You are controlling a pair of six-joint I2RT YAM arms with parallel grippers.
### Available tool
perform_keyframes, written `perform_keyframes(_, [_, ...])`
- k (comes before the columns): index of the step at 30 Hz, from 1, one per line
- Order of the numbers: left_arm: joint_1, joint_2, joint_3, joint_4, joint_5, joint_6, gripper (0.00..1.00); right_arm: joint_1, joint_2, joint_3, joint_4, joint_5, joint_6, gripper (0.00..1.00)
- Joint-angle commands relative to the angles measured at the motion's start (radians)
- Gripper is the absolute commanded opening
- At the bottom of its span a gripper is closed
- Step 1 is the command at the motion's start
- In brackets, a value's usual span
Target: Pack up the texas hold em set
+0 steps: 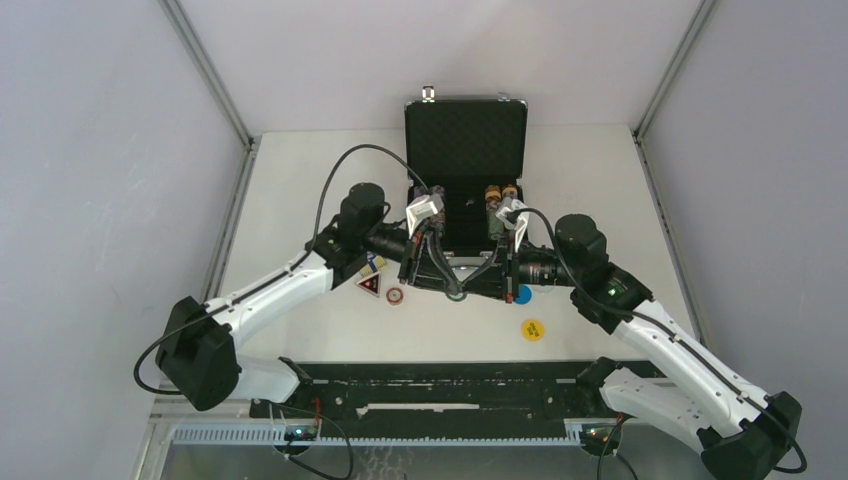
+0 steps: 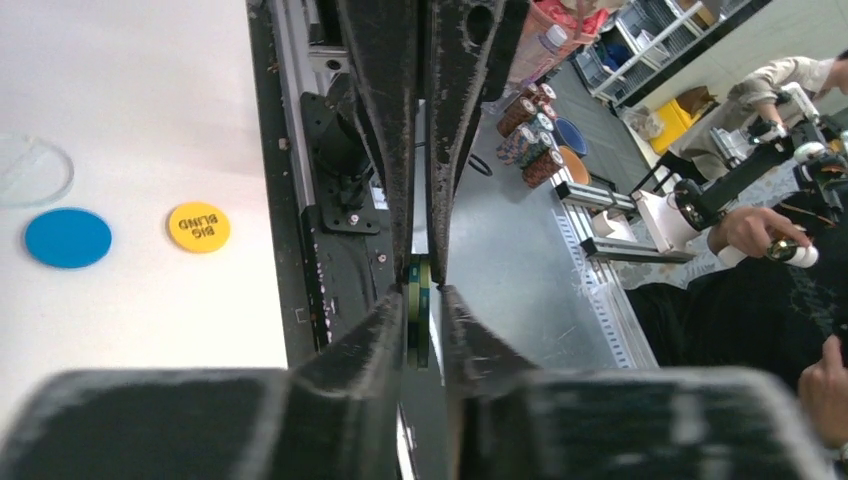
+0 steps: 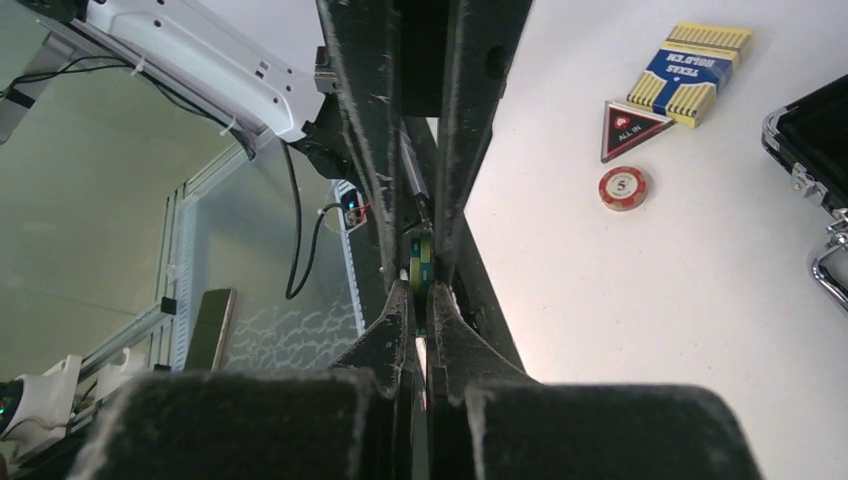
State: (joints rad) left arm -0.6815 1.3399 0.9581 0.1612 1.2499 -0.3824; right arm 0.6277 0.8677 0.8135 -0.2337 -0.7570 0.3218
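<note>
The black case (image 1: pixel 465 140) stands open at the back with stacked chips (image 1: pixel 500 193) in its tray. Over the table in front of it, both grippers meet tip to tip. A green chip (image 2: pixel 419 320) (image 3: pixel 424 262) stands edge-on between them. My right gripper (image 1: pixel 463 292) (image 3: pixel 422 295) is shut on it. My left gripper (image 1: pixel 452 288) (image 2: pixel 425 300) is slightly open, and a thin gap shows beside the chip. On the table lie the card deck (image 1: pixel 375 263) (image 3: pixel 692 72), red triangle (image 1: pixel 369 284) (image 3: pixel 630 128), red chip (image 1: pixel 395 295) (image 3: pixel 622 187), blue token (image 1: pixel 523 294) (image 2: pixel 67 238) and yellow token (image 1: pixel 532 329) (image 2: pixel 198 227).
A clear round disc (image 2: pixel 30 170) lies beyond the blue token. The case's silver corner and latch (image 3: pixel 810 130) sit at the right edge of the right wrist view. A black rail (image 1: pixel 440 385) runs along the table's near edge between the arm bases.
</note>
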Motion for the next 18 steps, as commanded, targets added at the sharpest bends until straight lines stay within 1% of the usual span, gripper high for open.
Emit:
perform_keyframes(1, [0.018,-0.031,0.075,0.024,-0.025,0.014,0.39,-0.004,-0.015,-0.025,0.054,0.084,-0.056,0.00])
perform_keyframes(4, [0.062,-0.029,0.039,0.000,-0.099,0.006,0.69,-0.009,-0.020,-0.026,0.069,0.148,-0.104,0.00])
perform_keyframes(6, [0.106,-0.029,-0.023,0.046,-0.155,-0.030,0.80,-0.018,-0.012,-0.021,0.064,0.189,-0.141,0.00])
perform_keyframes(7, [0.125,-0.025,-0.055,0.087,-0.179,-0.061,0.84,-0.023,-0.006,-0.018,0.058,0.209,-0.163,0.00])
perform_keyframes(10, [0.180,0.010,-0.136,0.250,-0.236,-0.215,0.85,-0.038,0.027,-0.015,0.039,0.278,-0.245,0.00])
perform_keyframes(12, [0.190,0.043,-0.163,0.328,-0.284,-0.283,0.85,-0.050,0.068,0.006,0.007,0.324,-0.319,0.00])
perform_keyframes(15, [0.191,0.091,-0.171,0.333,-0.347,-0.323,0.86,-0.057,0.168,0.086,-0.086,0.432,-0.425,0.00])
perform_keyframes(18, [0.191,0.110,-0.196,0.347,-0.345,-0.331,0.86,-0.070,0.293,0.171,-0.190,0.496,-0.537,0.00])
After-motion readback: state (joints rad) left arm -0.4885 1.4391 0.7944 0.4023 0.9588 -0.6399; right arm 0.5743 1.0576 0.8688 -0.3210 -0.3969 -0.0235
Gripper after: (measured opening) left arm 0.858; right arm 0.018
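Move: The green chip is held on edge between both hands' fingertips, high over the table. From the right hand the open case's middle lies about 27 cm ahead, 3 cm right and 22 cm below; its green stack is some 7 cm farther right, its handle about 15 cm ahead. The blue disc is roughly 9 cm ahead and 14 cm right. From the left hand the case is also about 27 cm ahead and 3 cm right. The green chip stays pinched in the right hand, which carries it forward about 10 cm towards the case, sinking more and more and slightly right, its fingers tipping downwards while turning clockwise. The left fingers spread wide and let go of the chip; that hand swings forward about 11 cm, soon sinking too, and turns some 30 degrees counter-clockwise, away from the right fingertips. ##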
